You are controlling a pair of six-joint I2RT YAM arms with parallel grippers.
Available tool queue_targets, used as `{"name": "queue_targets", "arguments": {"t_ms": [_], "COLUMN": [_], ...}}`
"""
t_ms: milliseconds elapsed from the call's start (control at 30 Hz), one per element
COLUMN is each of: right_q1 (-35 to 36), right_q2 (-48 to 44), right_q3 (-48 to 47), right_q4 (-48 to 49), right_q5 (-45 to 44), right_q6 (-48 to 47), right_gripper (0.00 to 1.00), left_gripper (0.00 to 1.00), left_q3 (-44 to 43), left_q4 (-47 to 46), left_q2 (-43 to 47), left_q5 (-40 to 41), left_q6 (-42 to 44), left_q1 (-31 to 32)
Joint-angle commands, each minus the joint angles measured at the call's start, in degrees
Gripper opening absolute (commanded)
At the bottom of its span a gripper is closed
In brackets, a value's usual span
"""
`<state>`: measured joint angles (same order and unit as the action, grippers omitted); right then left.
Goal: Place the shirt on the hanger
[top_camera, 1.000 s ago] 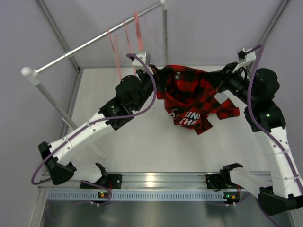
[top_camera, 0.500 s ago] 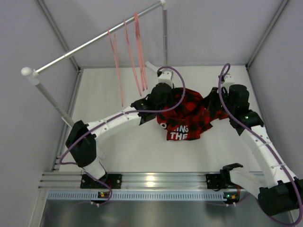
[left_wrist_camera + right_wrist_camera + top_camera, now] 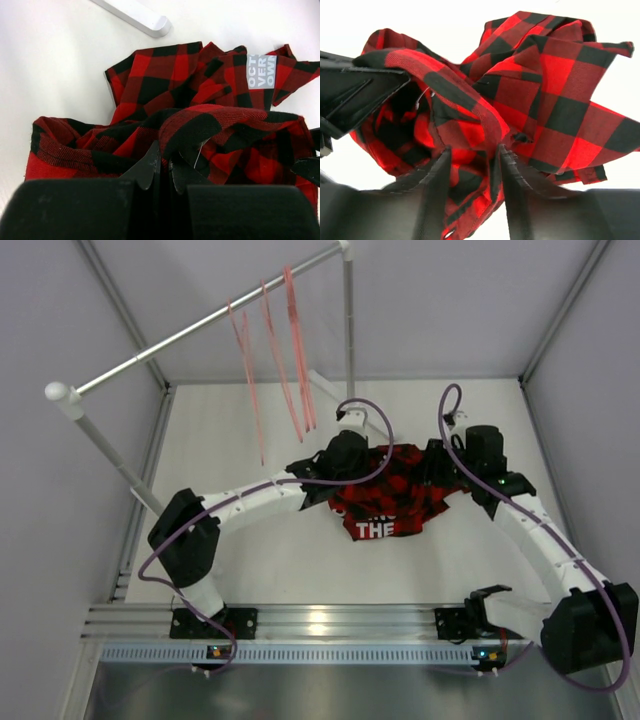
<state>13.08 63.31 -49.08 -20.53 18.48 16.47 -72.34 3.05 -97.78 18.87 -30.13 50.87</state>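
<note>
The red-and-black plaid shirt (image 3: 392, 495) lies bunched on the white table, with white lettering showing at its near edge. My left gripper (image 3: 352, 464) is shut on a fold of the shirt (image 3: 200, 85) at its left side, and the cloth runs in between the fingertips (image 3: 165, 161). On the shirt's right side, my right gripper (image 3: 441, 466) is open, and a fold of the shirt (image 3: 560, 100) lies loosely between its spread fingers (image 3: 472, 152). Three thin pink hangers (image 3: 298, 350) hang from the rail at the back left, apart from the shirt.
A silver clothes rail (image 3: 200, 325) crosses the back left on white posts (image 3: 348, 310). Its white foot (image 3: 325, 383) lies on the table just behind the shirt, also visible as a foot (image 3: 135, 15) in the left wrist view. Grey walls close in on both sides.
Both arms have come down and inward, bringing the shirt from held-up and spread to bunched on the table. The right gripper's jaws have opened; the left stays shut.
</note>
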Motion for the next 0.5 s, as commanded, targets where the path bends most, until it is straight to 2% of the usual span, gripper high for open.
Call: {"name": "queue_targets", "arguments": {"t_ms": [0, 33, 67, 133, 233, 267, 333, 467], "right_q1": [0.89, 1.5, 2.12, 4.22, 11.42, 15.01, 17.32, 18.3], "right_q2": [0.67, 0.94, 1.11, 1.9, 4.01, 4.89, 7.52, 11.13], "right_q3": [-1.45, -2.15, -2.6, -4.18, -6.64, -7.25, -8.66, -10.16], "right_q4": [4.54, 4.54, 4.54, 4.54, 4.54, 4.45, 4.45, 4.54], "right_q5": [3.23, 3.66, 3.58, 1.31, -4.93, -6.68, -12.47, -15.92], "right_q6": [-1.96, -2.4, -2.49, -3.46, -7.58, -9.59, -10.49, -10.32], "right_gripper": [0.44, 0.52, 0.55, 0.59, 0.64, 0.65, 0.66, 0.65], "left_gripper": [0.0, 0.0, 0.0, 0.0, 0.0, 0.0, 0.0, 0.0], "left_q3": [0.97, 1.58, 1.84, 2.72, 4.22, 4.92, 5.62, 7.82], "left_q4": [-2.43, -2.52, -2.43, -2.43, -2.17, -2.08, -1.38, -0.06], "left_q2": [2.85, 3.12, 3.64, 4.7, 6.45, 7.07, 8.83, 12.95], "left_q5": [-0.59, -0.33, -0.07, 0.55, 0.9, 0.9, 1.25, 1.87], "left_q6": [-0.28, -0.19, -0.11, -0.1, -0.11, 0.07, 0.68, 1.65], "left_q1": [-0.16, -0.16, -0.25, -0.25, -0.51, -0.68, -0.69, -0.69]}}
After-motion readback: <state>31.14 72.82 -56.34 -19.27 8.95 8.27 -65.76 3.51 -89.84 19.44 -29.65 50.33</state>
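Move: From the right hand, which is already opening, the raised shirt edge beside the left gripper lies about 6 cm left and 2 cm ahead, roughly level. The left fingers pinching that edge are some 9 cm left and 3 cm ahead; the white lettering is about 10 cm left, 9 cm back and 7 cm below. For the left hand, that stretch of edge is some 3 cm to its right and level with it; the rack foot's end is about 7 cm ahead, 4 cm right and 8 cm below. Leftward and almost level, the right hand sweeps about 8 cm along the raised shirt edge towards the left gripper, its fingers opening wider as it turns some 15 degrees counter-clockwise and its left side dips. The left hand keeps its pinch on the shirt and draws about 3 cm left and slightly back, dipping a little and then rising. ##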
